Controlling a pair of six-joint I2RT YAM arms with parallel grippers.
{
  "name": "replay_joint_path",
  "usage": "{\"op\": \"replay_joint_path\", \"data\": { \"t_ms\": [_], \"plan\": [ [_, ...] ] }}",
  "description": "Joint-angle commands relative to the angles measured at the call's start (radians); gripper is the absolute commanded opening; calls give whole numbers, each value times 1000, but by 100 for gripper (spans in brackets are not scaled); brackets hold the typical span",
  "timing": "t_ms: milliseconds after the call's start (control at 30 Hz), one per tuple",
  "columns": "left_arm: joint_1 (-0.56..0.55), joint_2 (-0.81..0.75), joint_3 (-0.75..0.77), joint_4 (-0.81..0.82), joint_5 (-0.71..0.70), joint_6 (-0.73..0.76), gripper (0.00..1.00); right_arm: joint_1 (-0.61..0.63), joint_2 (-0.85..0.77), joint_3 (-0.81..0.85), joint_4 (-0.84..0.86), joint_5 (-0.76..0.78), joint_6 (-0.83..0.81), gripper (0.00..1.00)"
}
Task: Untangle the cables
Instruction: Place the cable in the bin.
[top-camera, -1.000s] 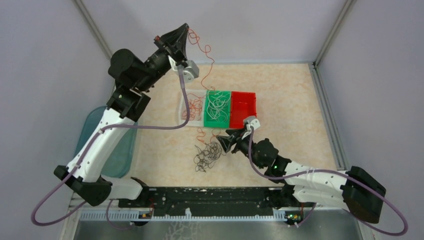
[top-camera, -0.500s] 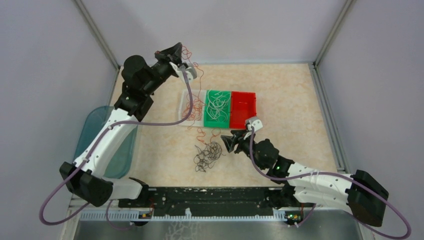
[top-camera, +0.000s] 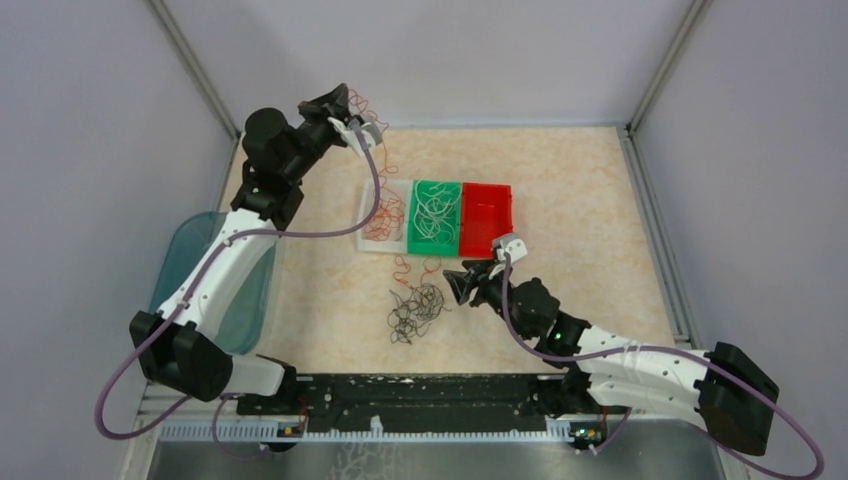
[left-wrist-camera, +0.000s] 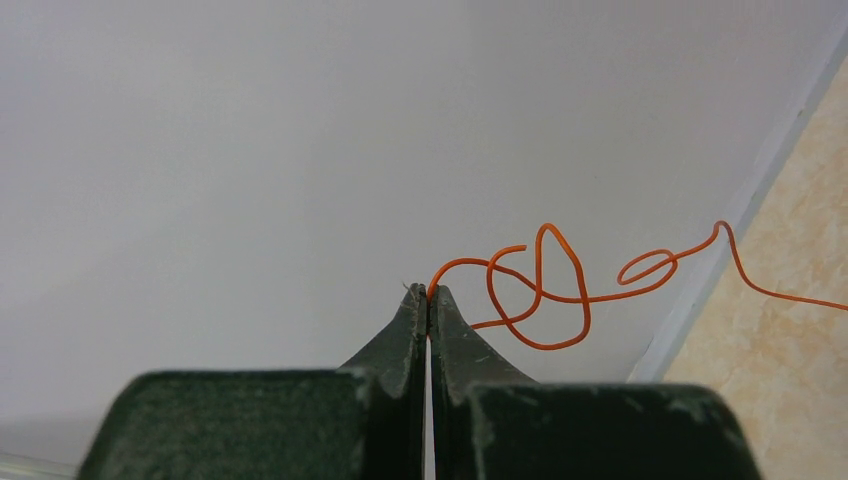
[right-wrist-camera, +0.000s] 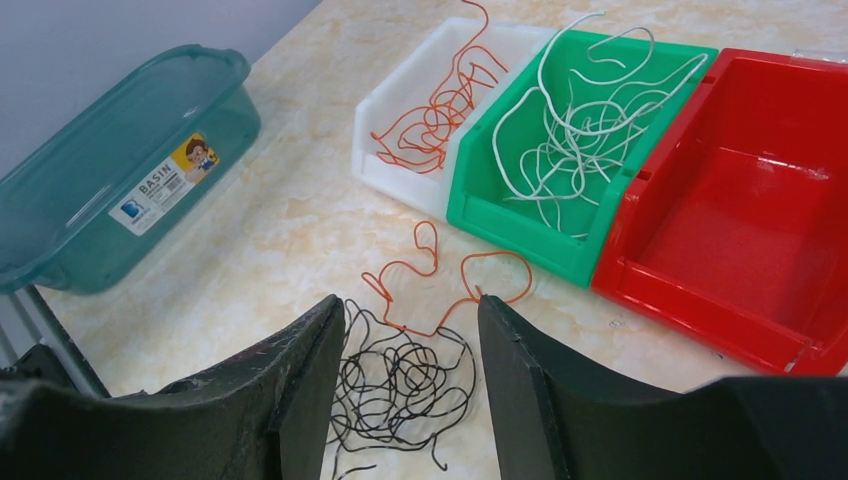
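Observation:
My left gripper (top-camera: 343, 101) is raised at the back left and shut on one end of an orange cable (left-wrist-camera: 587, 299). That cable (top-camera: 386, 160) curls down from it toward the white bin (top-camera: 363, 215), which holds more orange cables. A tangle of black cables (top-camera: 415, 310) lies on the table, with a loose orange cable (right-wrist-camera: 430, 270) at its far edge. My right gripper (right-wrist-camera: 410, 300) hovers part open to the right of the black tangle (right-wrist-camera: 400, 385), with nothing held. White cables (right-wrist-camera: 570, 150) lie in the green bin (right-wrist-camera: 520, 225).
An empty red bin (top-camera: 487, 215) sits right of the green bin (top-camera: 435, 247). A teal basin (top-camera: 200, 270) stands at the table's left edge. Walls close in the back and both sides. The arms' black base rail (top-camera: 420, 395) runs along the near edge.
My left gripper has come down and moved left with the orange cable, whose tail now hangs over the white bin. The right gripper has barely moved.

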Motion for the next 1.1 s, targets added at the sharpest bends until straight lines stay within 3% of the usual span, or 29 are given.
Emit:
{"op": "replay_joint_path", "data": {
  "t_ms": [0,333,533,800,1067],
  "plan": [
    [1,-1,-20,47,11,-24,0,13,0,30,41,9,5,52],
    [6,-49,-170,-110,37,35,0,12,-15,42,13,18,1,52],
    [8,-51,-277,-88,-9,95,0,12,-23,43,-2,19,1,51],
    [78,19,-274,-11,-56,170,0,12,-27,39,-5,27,3,51],
    [161,13,-241,-62,10,140,0,12,-5,36,11,24,6,51]
  ]
}}
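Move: The left hand pinches one end of the orange cable high in the air; the white bin it belongs in lies some 42 cm below, about 4 cm ahead and 3 cm to the right. The green bin with the white cables adjoins it, roughly 15 cm right and 4 cm ahead of the hand; the black cable tangle is about 18 cm back and 11 cm right, on the table. From the right hand, the white bin is about 23 cm ahead, 17 cm left and 16 cm below. The left hand, fingers still shut on the end of the orange cable, sinks about 15 cm almost straight down towards the height of the white bin, its fingertips tipping some 15 degrees downward and its left side rolling up a little. It then nearly stops sinking and swings about 7 cm to the left and a few centimetres forward, turning about 10 degrees counter-clockwise, so that the held end goes off to the left of the bin while the rest of the cable trails down into it. ##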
